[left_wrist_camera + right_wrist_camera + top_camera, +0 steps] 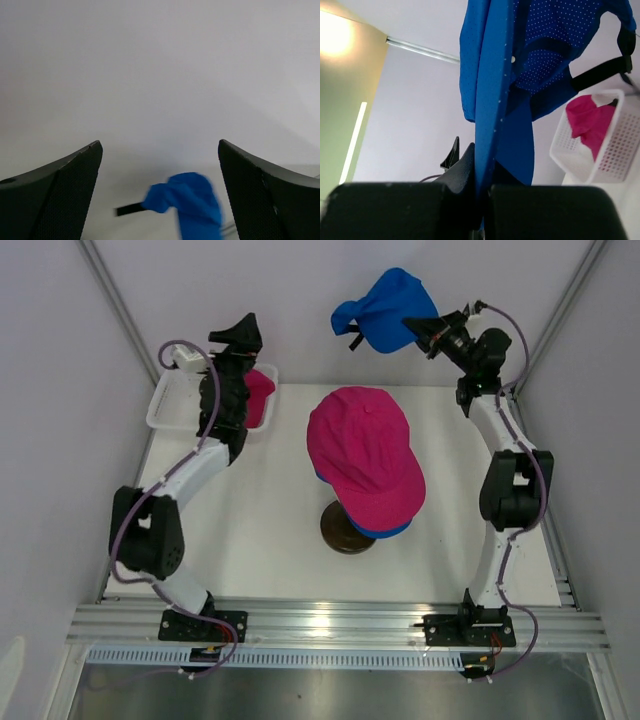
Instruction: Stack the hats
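My right gripper (415, 328) is shut on the brim of a royal blue hat (380, 310) and holds it high at the back, right of centre. In the right wrist view the blue hat (520, 60) hangs in front of the camera, its brim pinched between the fingers (465, 170). It also shows in the left wrist view (192, 205). A magenta hat (365, 455) sits over a blue one (385, 531) on the mannequin head's dark base (345, 530). Another magenta hat (258, 395) lies in the white basket (170, 405). My left gripper (240, 335) is open and empty, raised above the basket.
The white mesh basket (600, 145) stands at the table's back left. Grey walls close in on the left, right and back. An aluminium rail (330, 625) runs along the near edge with both arm bases.
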Robot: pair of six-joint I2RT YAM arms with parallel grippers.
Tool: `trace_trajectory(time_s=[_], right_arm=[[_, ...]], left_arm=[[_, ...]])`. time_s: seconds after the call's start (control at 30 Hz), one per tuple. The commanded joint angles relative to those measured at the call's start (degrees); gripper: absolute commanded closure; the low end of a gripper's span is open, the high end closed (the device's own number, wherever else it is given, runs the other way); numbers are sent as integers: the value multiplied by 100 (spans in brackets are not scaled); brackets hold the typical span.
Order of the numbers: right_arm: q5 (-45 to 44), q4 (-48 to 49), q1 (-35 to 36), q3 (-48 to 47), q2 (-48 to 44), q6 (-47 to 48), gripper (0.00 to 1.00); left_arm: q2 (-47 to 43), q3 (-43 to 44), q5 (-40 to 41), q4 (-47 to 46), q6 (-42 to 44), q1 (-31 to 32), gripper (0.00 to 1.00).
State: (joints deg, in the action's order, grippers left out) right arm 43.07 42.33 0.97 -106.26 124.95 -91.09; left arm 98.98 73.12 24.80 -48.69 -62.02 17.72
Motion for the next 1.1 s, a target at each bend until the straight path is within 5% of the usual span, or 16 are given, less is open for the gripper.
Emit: trace_trajectory(time_s=[0.0, 0.13, 0.23, 0.33, 0.53, 0.8, 1.07], right_arm=[[-384, -2057, 271, 26, -1559, 1003, 100], [-1483, -2933, 553, 560, -2683, 746, 100], [-2520, -2897, 737, 1290, -3528, -116, 100], [-2734, -3183, 965, 785, -3653, -408, 100], [-3110, -4169, 2115, -62, -3362, -1086, 100], [-3656, -4461, 2706, -193, -3591, 152, 100], [-3893, -4540, 3321, 394, -4223, 697, 100]], left_arm=[[-941, 35, -642, 901, 2984, 30, 1], [-969, 1210, -101, 3823, 4907, 30, 0], [-924, 1364, 78, 4297, 5840, 30, 0], [-1310, 609, -280, 3746, 6113, 39, 1], [-1952, 114, -1380, 3286, 5239, -382, 0], [-2558, 159, -3006, 3542, 4823, -638, 0], [-2629, -69, -2655, 3630, 4208, -848, 0]])
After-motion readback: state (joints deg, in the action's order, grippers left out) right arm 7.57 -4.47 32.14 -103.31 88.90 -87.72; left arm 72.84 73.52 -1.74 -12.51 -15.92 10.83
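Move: The right hand pinches the edge of the loose blue hat, whose middle is about 5 cm to its left, 3 cm ahead and slightly above. The stacked pink hat on the head lies about 28 cm back and 9 cm left of that hand, near its height. From the open left hand, the blue hat is some 29 cm right and 7 cm ahead, about level; the white basket is roughly 22 cm ahead, 16 cm left and 36 cm below. Keeping its pinch, the right hand swings the blue hat quickly back and up by about 20 cm each, towards the stacked pink hat, then carries it some 12 cm left towards the left hand while sinking about 6 cm. The left hand, fingers staying wide open, draws back about 10 cm, bobbing up, down and up again, and rolls some 55 degrees so that its left side rises, without touching the blue hat. ##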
